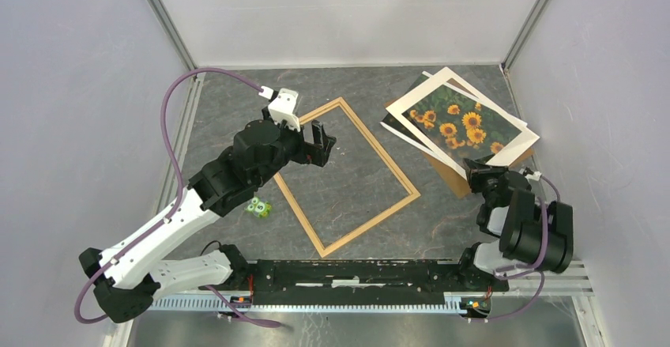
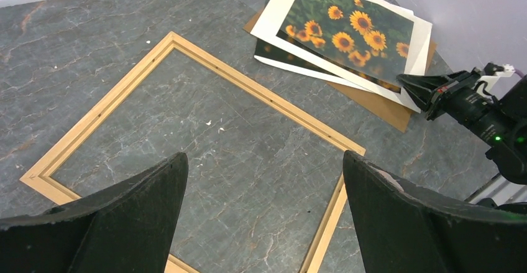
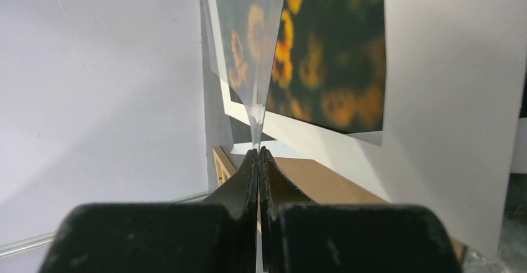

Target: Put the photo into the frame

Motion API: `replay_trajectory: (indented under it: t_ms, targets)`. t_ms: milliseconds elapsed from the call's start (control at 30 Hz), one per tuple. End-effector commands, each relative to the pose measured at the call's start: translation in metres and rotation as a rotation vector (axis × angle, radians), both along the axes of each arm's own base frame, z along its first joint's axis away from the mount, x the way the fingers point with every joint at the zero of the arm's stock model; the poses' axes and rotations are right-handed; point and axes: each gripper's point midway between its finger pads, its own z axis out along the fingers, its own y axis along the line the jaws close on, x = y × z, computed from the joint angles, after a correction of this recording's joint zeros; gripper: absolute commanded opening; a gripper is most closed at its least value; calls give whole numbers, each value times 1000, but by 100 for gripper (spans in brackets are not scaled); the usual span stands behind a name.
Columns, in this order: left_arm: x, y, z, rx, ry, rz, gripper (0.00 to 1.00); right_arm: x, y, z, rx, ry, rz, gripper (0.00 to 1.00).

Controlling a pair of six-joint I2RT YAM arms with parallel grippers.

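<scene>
The photo (image 1: 458, 122) of orange sunflowers with a white border lies on top of a stack at the back right, also in the left wrist view (image 2: 339, 27). My right gripper (image 1: 476, 165) is at its near corner, jaws shut on the thin sheet edge there (image 3: 257, 152). The light wooden frame (image 1: 379, 149) lies flat in the middle of the table, empty. My left gripper (image 1: 320, 145) hovers over the frame's far left part, wide open and holding nothing (image 2: 264, 161); the frame's strip (image 2: 267, 96) runs beyond the fingertips.
A brown backing board (image 1: 454, 179) and more white-edged sheets lie under the photo. A small green toy (image 1: 257, 206) sits by the left arm. The right wall (image 1: 600, 86) is close to the stack. A metal rail (image 1: 355, 272) runs along the near edge.
</scene>
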Motion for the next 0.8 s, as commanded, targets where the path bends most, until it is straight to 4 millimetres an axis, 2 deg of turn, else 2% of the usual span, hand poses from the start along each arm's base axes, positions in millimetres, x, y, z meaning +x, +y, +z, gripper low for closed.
replay_trajectory:
  t_ms: [0, 67, 167, 233, 433, 533, 633, 667, 767]
  targets:
    - [1, -5, 8, -72, 6, 2, 100, -10, -6, 9, -152, 22, 6, 0]
    - [2, -4, 8, -76, 6, 5, 100, -16, -11, 15, -255, 63, 19, 0]
    - [4, -1, 10, -84, 6, 15, 100, -19, -21, 34, -418, 118, 56, 0]
    - [6, 2, 10, -90, 8, 22, 100, -20, -21, 51, -473, 123, 91, 0]
    - [15, 13, 12, -121, 23, 59, 100, -19, 5, 81, -431, 60, 208, 0]
    - [20, 18, 10, -129, 31, 76, 100, -15, 6, 108, -421, 10, 192, 0]
    - [25, 17, 5, -140, 53, 77, 100, -5, 2, 146, -427, -45, 166, 0]
    - [26, 14, 3, -146, 64, 69, 100, 0, 2, 160, -424, -71, 164, 0]
    - [28, 0, -9, -168, 122, 19, 100, 6, 9, 179, -384, -97, 188, 0]
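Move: The right hand already pinches the near corner of a clear sheet, its fingers about 3 cm above the sunflower photo's near end; the photo's middle lies some 13 cm straight ahead. The frame's middle is about 41 cm to the left and 2 cm nearer the base. From the left hand, the photo's middle is some 22 cm ahead, 46 cm to the right and 30 cm below. Right hand, pinch kept, peels the clear sheet about 12 cm up off the photo, rolling some 25 degrees. ##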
